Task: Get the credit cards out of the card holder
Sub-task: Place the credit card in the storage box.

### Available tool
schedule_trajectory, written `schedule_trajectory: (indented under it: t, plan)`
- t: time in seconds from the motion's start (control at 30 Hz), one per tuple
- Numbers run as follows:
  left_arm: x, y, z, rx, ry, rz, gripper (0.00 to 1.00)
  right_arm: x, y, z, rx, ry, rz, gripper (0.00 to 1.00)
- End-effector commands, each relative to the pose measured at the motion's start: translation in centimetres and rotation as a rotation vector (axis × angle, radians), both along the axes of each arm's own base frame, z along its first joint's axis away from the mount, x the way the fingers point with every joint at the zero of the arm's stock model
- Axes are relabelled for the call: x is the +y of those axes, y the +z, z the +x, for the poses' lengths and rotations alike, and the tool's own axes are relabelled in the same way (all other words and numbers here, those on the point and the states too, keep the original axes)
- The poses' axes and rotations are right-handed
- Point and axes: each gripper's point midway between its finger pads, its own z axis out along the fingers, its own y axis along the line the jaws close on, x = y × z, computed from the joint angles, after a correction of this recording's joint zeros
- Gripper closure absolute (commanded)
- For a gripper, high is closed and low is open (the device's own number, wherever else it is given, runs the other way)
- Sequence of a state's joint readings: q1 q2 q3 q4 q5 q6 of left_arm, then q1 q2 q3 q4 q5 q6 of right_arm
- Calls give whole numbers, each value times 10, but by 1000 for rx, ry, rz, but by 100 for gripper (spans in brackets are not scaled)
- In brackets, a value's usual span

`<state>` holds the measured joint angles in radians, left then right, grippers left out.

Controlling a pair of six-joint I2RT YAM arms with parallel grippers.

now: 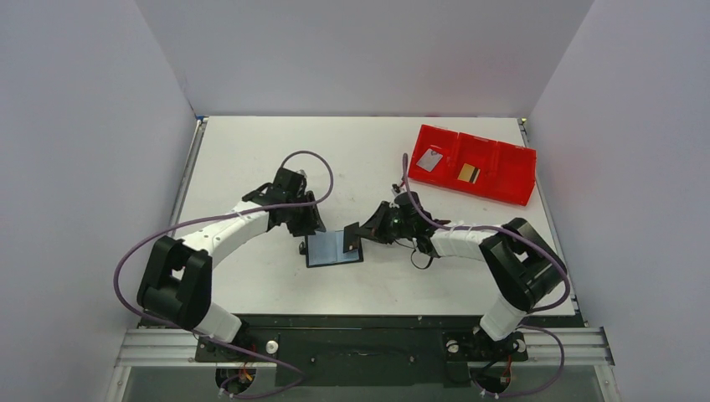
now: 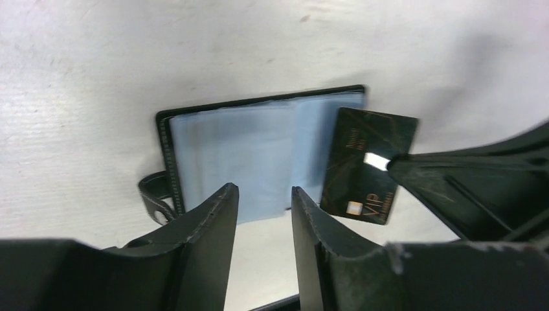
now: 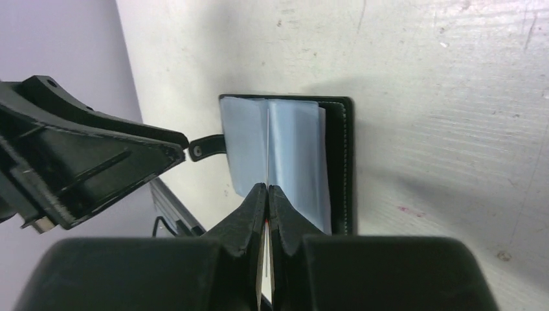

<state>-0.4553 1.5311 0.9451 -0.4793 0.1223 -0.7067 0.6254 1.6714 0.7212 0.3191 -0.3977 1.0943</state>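
Observation:
The card holder [image 1: 333, 249] lies open on the table, its bluish clear sleeves [image 2: 246, 155] facing up. A black card [image 2: 366, 165] with gold "VIP" lettering hangs over the holder's right edge, and my right gripper [image 1: 363, 232] is shut on it. In the right wrist view the card [image 3: 267, 146] shows edge-on, sticking out from the closed gripper [image 3: 267, 188] above the holder [image 3: 301, 155]. My left gripper [image 2: 262, 191] stands open at the holder's left side with nothing between its fingers. A silver-grey card [image 1: 429, 160] and a gold card [image 1: 469, 173] lie in the red tray.
The red three-compartment tray [image 1: 502, 180] sits at the back right of the table. The holder's strap [image 2: 152, 197] sticks out from its left edge. The two grippers stand close together over the holder. Grey walls enclose the table.

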Motion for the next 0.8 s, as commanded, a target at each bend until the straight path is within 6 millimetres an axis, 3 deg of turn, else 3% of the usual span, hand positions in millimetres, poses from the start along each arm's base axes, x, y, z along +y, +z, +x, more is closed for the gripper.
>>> schedule_trajectory:
  t: [0.0,0.27,0.4,0.6,0.77]
  plan:
    - [-24,64,15,-118,-52,-171,65,6,56,12,-76,-7,146,100]
    - [-54,116,15,-144,-133,-520,61,13,128,15,-138,5,359,100]
    - [-63,133,13,-150,-168,-634,61,16,153,15,-165,21,421,100]
    - [-68,138,9,-150,-191,-694,61,18,172,13,-179,26,483,100]
    - [-72,140,6,-141,-198,-744,67,17,171,13,-176,25,482,100]
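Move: The left hand, its fingers part open, is going for the black card, which hangs from the right fingertips about 9 cm to its right, 1 cm back and 1 cm lower. The card holder's middle is some 5 cm right, 3 cm back and 5 cm below. From the right hand the card's middle is 2 cm left, 1 cm back and 1 cm down, the card holder 7 cm left, 3 cm back and 4 cm down, and the red storage box roughly 34 cm right, 23 cm ahead and 3 cm below. Still pinching the black card by its right edge, the right gripper lifts it about 12 cm straight up, its fingers tilting up some 20 degrees towards level. The left hand rises too, some 11 cm, and swings 6 cm right, its fingers turning from downward to rightward until the part-open fingertips straddle the card's free edge without closing on it. ##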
